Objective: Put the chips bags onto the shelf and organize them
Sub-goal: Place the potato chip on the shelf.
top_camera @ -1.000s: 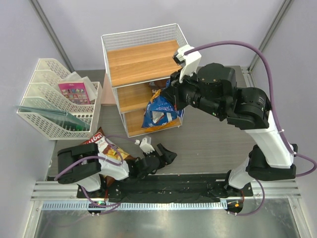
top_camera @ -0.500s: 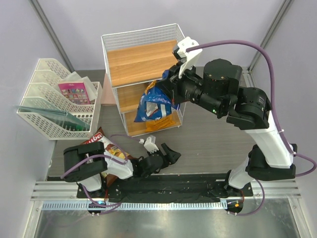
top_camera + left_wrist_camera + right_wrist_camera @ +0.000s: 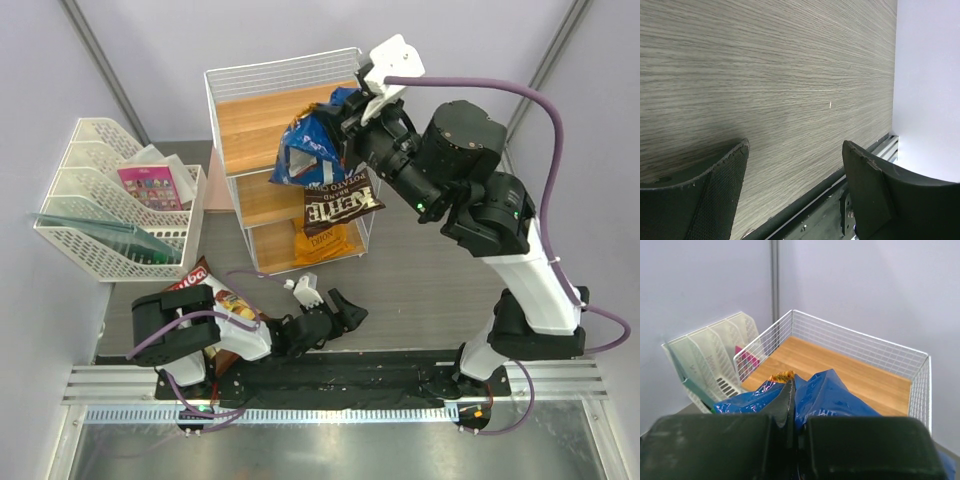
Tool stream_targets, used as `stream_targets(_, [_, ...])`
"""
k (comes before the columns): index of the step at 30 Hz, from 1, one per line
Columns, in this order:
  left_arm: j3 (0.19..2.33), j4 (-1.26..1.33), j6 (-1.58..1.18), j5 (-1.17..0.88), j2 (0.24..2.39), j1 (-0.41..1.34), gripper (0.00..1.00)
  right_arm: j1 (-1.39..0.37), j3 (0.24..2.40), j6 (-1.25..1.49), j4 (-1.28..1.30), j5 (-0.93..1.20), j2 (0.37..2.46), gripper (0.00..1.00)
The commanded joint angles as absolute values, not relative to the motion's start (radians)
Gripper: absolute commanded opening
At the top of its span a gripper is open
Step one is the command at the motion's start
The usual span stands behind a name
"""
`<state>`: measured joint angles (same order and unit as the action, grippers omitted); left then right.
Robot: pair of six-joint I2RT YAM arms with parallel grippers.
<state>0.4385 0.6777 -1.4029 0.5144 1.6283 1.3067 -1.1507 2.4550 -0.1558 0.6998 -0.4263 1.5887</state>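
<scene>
My right gripper is shut on the top edge of the blue chips bag, which hangs over the front of the shelf's top board. In the right wrist view the jaws pinch the blue bag above the white wire shelf. A dark brown bag sticks out of the middle tier. An orange bag lies on the bottom tier. A brown-white bag with red lettering lies on the table by my left arm. My left gripper is open low over bare table.
A white mesh file tray with a pink packet stands left of the shelf; it also shows in the right wrist view as the file tray. A black and metal rail runs along the near table edge.
My right gripper has lifted the blue bag from in front of the lower tiers up to the top tier, uncovering the dark brown bag. The left arm barely moved.
</scene>
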Motion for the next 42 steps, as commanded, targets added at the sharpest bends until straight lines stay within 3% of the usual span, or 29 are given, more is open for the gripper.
stream_targets(1, [0.4,0.437,-1.356,0.44,1.69,1.305,0.77,-1.157,2.502,-0.293,0.456,-0.512,1.615,0.01])
stream_targets(25, [0.388,0.454,-1.356,0.416,1.706,1.307,0.76,-1.115,2.524,-0.505,0.196,-0.624,1.698,0.01])
stream_targets(34, [0.362,0.462,-1.365,0.419,1.698,1.307,0.75,-0.846,2.303,-0.217,0.196,-0.448,1.677,0.01])
stream_targets(42, [0.367,0.468,-1.358,0.417,1.709,1.307,0.75,-0.828,2.384,-0.207,0.212,-0.374,1.732,0.01])
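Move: The top tier's board, where the held blue Doritos bag is to go, has its middle about 20 cm ahead of the right gripper, 13 cm to its left and 18 cm below. The brown chips bag on the middle tier lies roughly 12 cm ahead, 2 cm left and 35 cm below; the orange bag on the bottom tier is some 10 cm ahead, 4 cm left and 52 cm down. From the idle left gripper, the top board lies around 30 cm ahead, 13 cm left and 38 cm up. Keep the right gripper shut on the top of the Doritos bag and raise it about 7 cm, first easing a little forward, then drifting right. Swing it forward over the top tier, sinking back to the starting height, for some 15 cm forward in all. Turn the wrist about 20 degrees clockwise on the way, with the fingertips tipping up and then partly levelling. ##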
